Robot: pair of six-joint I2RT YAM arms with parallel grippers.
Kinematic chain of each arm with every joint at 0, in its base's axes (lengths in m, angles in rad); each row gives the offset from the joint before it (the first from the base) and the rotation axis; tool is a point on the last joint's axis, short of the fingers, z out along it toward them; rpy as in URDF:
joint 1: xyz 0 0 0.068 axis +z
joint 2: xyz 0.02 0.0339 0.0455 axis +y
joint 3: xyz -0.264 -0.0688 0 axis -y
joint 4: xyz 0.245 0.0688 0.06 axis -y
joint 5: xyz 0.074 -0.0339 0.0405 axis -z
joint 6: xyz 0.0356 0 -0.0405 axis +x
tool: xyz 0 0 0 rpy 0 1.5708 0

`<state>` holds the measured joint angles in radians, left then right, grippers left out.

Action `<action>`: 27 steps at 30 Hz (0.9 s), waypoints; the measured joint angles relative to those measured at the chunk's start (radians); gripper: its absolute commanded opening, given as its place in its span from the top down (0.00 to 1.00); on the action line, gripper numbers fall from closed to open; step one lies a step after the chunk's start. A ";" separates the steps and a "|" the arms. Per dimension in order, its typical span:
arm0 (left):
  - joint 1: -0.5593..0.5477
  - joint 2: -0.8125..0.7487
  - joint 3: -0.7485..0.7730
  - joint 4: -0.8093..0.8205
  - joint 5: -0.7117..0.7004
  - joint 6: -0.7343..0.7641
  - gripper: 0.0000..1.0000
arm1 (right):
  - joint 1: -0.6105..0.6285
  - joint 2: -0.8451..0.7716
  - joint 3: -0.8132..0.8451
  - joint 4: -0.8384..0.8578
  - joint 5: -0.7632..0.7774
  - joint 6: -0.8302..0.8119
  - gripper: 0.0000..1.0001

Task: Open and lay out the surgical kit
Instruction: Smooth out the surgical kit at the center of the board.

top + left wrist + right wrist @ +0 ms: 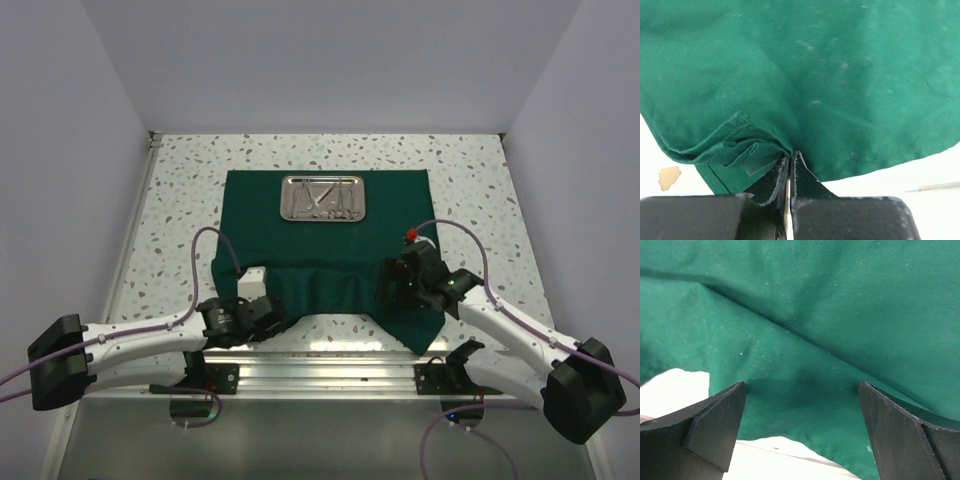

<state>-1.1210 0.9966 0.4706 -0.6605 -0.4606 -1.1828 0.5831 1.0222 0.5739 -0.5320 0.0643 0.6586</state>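
Note:
The dark green cloth wrap lies spread on the table, its near edge hanging in folds toward the arms. On its far part sits the shiny steel tray with silver instruments inside. My left gripper is at the cloth's near left edge. In the left wrist view it is shut, and the cloth puckers into its tips. My right gripper stands open just above the cloth's near right part. The right wrist view shows cloth between its wide-apart fingers, with nothing gripped.
The speckled table shows around the cloth, with white walls on three sides. A metal rail carrying the arm bases runs along the near edge. A pointed flap of the cloth hangs near the right arm.

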 measured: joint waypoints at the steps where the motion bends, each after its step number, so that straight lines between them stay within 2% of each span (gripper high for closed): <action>1: -0.010 0.000 0.011 -0.014 0.016 0.017 1.00 | 0.000 -0.002 -0.008 0.007 -0.003 0.005 0.02; 6: -0.063 0.041 0.047 -0.045 0.088 0.084 1.00 | 0.000 0.006 -0.040 0.052 -0.018 0.024 0.02; 11: -0.082 0.156 0.060 -0.020 0.153 0.155 1.00 | 0.000 0.024 -0.098 0.086 -0.058 0.056 0.02; 15: -0.129 0.209 0.093 -0.009 0.168 0.191 0.98 | -0.002 -0.060 -0.134 0.082 -0.062 0.111 0.02; 17: -0.155 0.212 0.102 -0.012 0.188 0.196 0.78 | -0.002 -0.138 -0.143 0.013 -0.050 0.139 0.02; 18: -0.167 0.207 0.104 -0.023 0.204 0.199 0.58 | -0.002 -0.188 -0.143 -0.031 -0.033 0.152 0.02; 21: -0.188 0.156 0.137 -0.097 0.217 0.196 0.23 | -0.001 -0.390 -0.134 -0.154 0.058 0.183 0.02; 23: -0.191 0.106 0.214 -0.151 0.183 0.186 0.04 | -0.002 -0.492 -0.116 -0.196 0.105 0.199 0.02; 24: -0.190 0.085 0.271 -0.174 0.149 0.184 0.00 | -0.002 -0.529 -0.098 -0.211 0.124 0.208 0.02; 27: -0.190 0.039 0.416 -0.170 0.043 0.181 0.01 | -0.002 -0.530 -0.040 -0.186 0.153 0.217 0.02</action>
<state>-1.3113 1.0351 0.8864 -0.8303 -0.4175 -1.0016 0.5816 0.4923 0.5335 -0.7181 0.2173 0.8753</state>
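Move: The left hand's shut fingers still hold the kit cloth by its near edge, close to its left end; the table's near edge, where it is taken, lies about 6 cm back and 2 cm right, some 2 cm lower. The instrument tray sits about 26 cm ahead and 8 cm right. From the open right hand, the cloth's near-right corner is some 13 cm back and 7 cm right, 4 cm lower; the tray is 19 cm ahead, 14 cm left. The left hand keeps its pinch and draws the cloth's near edge back about 6 cm and 3 cm to the right, dipping a little and turning some 25 degrees clockwise, then opens wide to let go and climbs off steeply, forward and right. The right hand, fingers staying open, sinks and eases back a few centimetres over the near-right flap, then rises away to the right, turning slightly clockwise. ##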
